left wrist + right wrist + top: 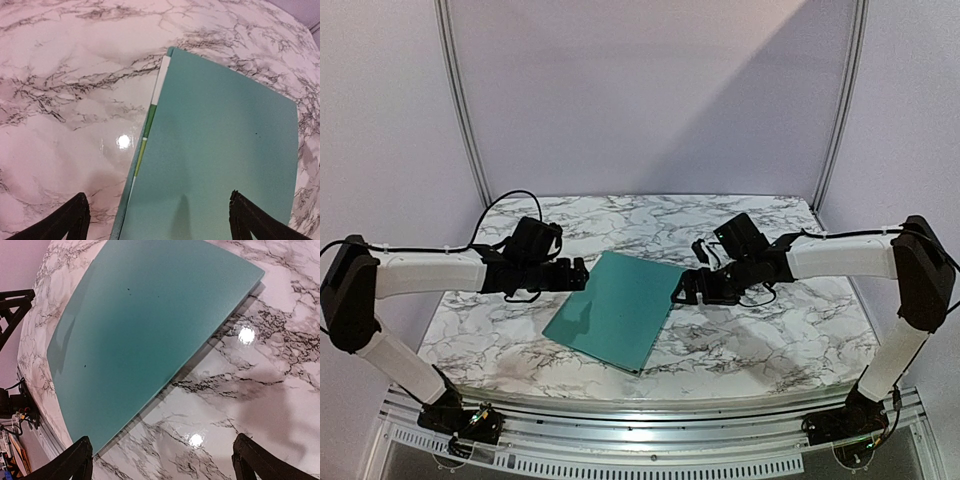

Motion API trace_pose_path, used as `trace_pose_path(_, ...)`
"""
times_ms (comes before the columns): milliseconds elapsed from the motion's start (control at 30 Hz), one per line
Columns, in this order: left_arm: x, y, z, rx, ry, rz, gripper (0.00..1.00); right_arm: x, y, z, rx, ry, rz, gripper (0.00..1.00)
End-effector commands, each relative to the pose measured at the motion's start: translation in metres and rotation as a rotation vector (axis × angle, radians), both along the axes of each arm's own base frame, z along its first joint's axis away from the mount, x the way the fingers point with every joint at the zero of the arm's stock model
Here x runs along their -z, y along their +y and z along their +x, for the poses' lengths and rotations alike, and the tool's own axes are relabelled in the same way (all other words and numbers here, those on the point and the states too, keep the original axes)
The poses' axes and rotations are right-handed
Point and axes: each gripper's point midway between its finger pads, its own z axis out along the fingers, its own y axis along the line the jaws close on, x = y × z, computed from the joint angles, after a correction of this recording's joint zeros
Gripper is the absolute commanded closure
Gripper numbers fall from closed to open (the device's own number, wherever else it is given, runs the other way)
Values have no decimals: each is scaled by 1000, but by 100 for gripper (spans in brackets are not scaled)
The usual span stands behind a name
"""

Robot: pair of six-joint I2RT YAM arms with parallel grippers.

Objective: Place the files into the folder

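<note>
The teal-green folder [618, 308] lies closed and flat on the marble table, also seen as the folder [220, 160] and the folder [145, 325]. A thin strip of the files [151, 112], white and green, peeks out along the folder's left edge under the cover. My left gripper [578, 275] hovers open at the folder's upper left edge; in the left wrist view the left gripper [157, 220] straddles that edge with nothing between its fingers. My right gripper [682, 287] is open at the folder's right edge; the right gripper [162, 460] has only table and the folder's corner beneath it.
The marble table [770, 330] ends close in front of the folder's lower corner, with a metal rail [650, 445] below it. Straight poles [465, 110] and a plain wall stand behind. Cables loop over both wrists.
</note>
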Motion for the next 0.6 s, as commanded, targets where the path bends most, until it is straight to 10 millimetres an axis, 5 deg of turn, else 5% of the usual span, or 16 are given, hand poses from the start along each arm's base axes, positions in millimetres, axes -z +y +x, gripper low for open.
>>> trace_pose_path(0,27,0,-4,15,89,-66,2,-7,6,-2,0,2,58,2)
trace_pose_path(233,58,-11,-19,55,185,-155,3,1,18,-6,-29,46,110,1)
trace_pose_path(567,78,-29,-20,78,233,-232,6,2,6,0,-4,14,49,1)
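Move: From the left hand the folder's middle lies about 8 cm to the right, some 4 cm back and around 9 cm below; the strip of file showing at the folder's left edge is roughly 4 cm ahead, level sideways and about 9 cm down. From the right hand the folder's middle is some 13 cm to the left, about level fore and aft and around 8 cm below. The open left hand sinks about 6 cm over the folder's left part, easing some 2 cm right. ##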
